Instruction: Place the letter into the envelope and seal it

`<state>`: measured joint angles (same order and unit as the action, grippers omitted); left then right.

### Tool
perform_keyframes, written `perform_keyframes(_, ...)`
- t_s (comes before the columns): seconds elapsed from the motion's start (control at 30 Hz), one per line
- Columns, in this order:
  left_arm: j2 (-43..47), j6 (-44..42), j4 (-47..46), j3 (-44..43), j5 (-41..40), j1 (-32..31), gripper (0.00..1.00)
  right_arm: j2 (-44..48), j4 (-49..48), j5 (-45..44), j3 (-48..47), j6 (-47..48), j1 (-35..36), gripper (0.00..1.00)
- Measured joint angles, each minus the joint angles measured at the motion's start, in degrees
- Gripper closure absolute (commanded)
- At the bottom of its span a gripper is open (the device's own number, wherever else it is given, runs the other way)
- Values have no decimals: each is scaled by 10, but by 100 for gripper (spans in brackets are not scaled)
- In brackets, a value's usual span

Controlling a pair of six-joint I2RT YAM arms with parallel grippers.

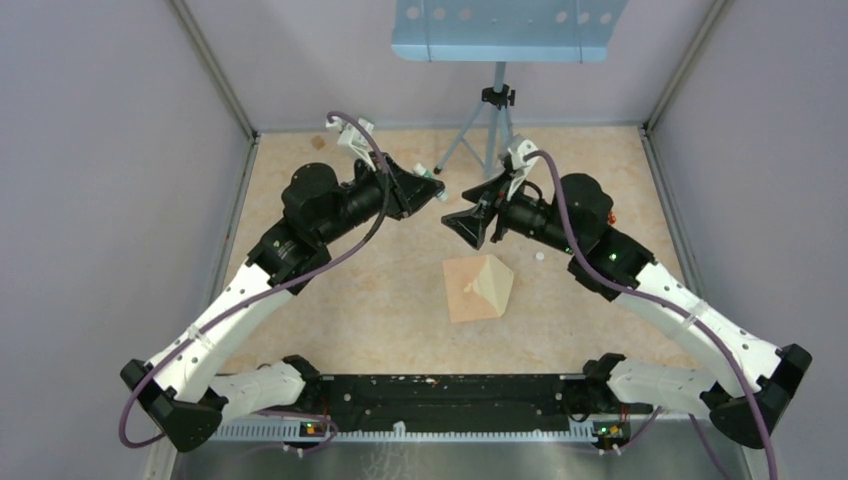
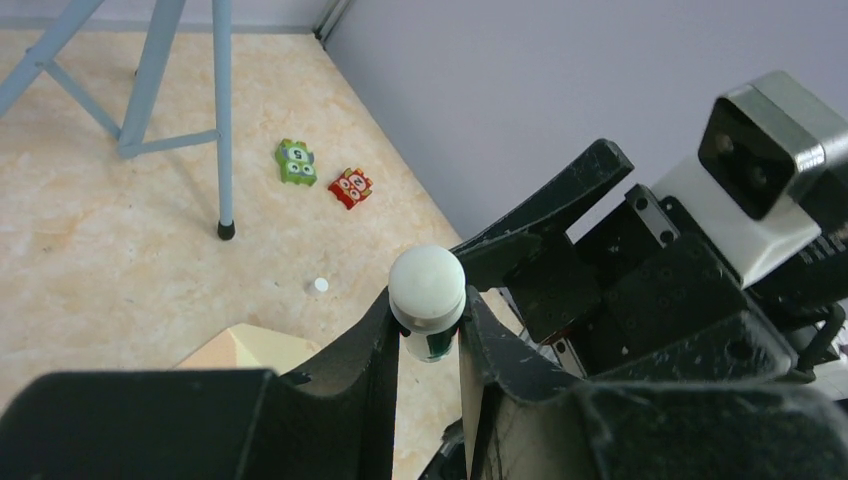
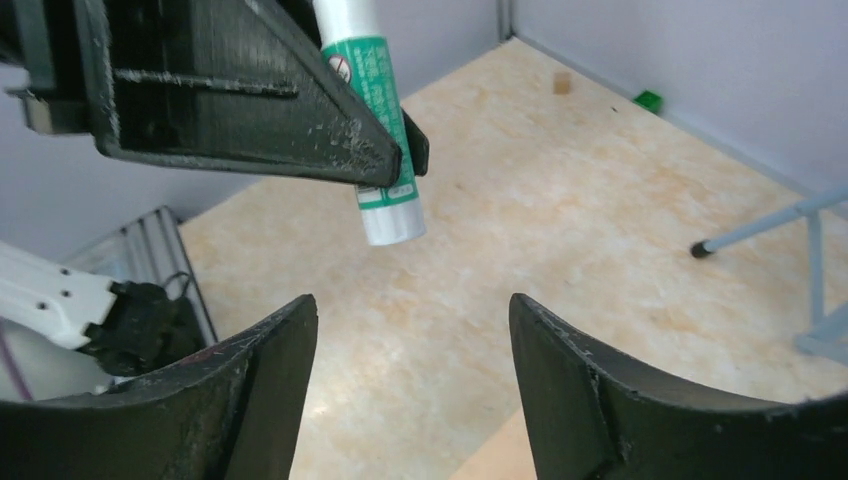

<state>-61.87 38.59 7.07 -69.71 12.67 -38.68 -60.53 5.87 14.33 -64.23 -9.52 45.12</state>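
Observation:
The pinkish-tan envelope (image 1: 466,290) lies on the table's middle, with a paler cream triangular face (image 1: 497,285) rising on its right side; whether that is the letter or the flap I cannot tell. Above and behind it, my left gripper (image 1: 430,185) is shut on a white glue stick with a green label (image 2: 427,290), its rounded white end pointing back at the left wrist camera. My right gripper (image 3: 412,310) is open and empty, its jaws wide apart a short way from the glue stick's (image 3: 385,150) end. A corner of the envelope (image 2: 240,350) shows under the left fingers.
A blue tripod (image 1: 487,130) with a perforated tray stands at the back centre. A green toy (image 2: 296,162) and a red toy (image 2: 350,187) lie near the right wall. A tiny white disc (image 1: 538,257) lies right of the envelope. Walls close three sides.

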Motion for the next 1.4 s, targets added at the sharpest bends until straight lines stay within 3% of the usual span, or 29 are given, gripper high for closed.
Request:
perform_keyframes(0.27,-37,10,59,-46,17,0,100,-44,38,-193,-16,116,87,30)
perform_keyframes(0.53,-54,18,81,-52,29,0,100,-70,24,-297,-27,167,125,36)
perform_keyframes(0.6,-55,19,81,-52,29,0,100,-70,15,-308,-28,170,130,41)
perform_keyframes(0.73,-55,20,81,-52,30,0,100,-71,2,-319,-31,170,136,68)
perform_keyframes(0.87,-55,21,77,-52,28,0,100,-75,-2,-321,-33,164,144,84)
perform_keyframes(1.03,-47,23,53,-30,24,1,100,-78,-2,-314,-34,134,144,90)
perform_keyframes(1.4,19,26,-53,68,0,-1,100,-78,-8,-247,-34,8,142,92)
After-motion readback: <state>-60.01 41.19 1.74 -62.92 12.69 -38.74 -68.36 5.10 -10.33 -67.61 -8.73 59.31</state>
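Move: The left hand already holds the upright glue stick between its fingertips. From the open right hand the stick's middle is about 2 cm ahead, 3 cm left and 4 cm higher, its lower end roughly level with that hand. The envelope lies on the table some 37 cm below the right hand, about 1 cm ahead and 4 cm right. The small white cap lies at the same depth, roughly 9 cm ahead and 19 cm right. Dip the open right gripper and bring it forward about 4 cm, swinging it some 15 degrees clockwise. Raise it a little and pinch the glue stick's lower end, then carry that grip left and back about 3 cm, starting to turn counter-clockwise. Keep the left grip on the stick, lowering it some 2.5 cm and drifting right, then back left. ##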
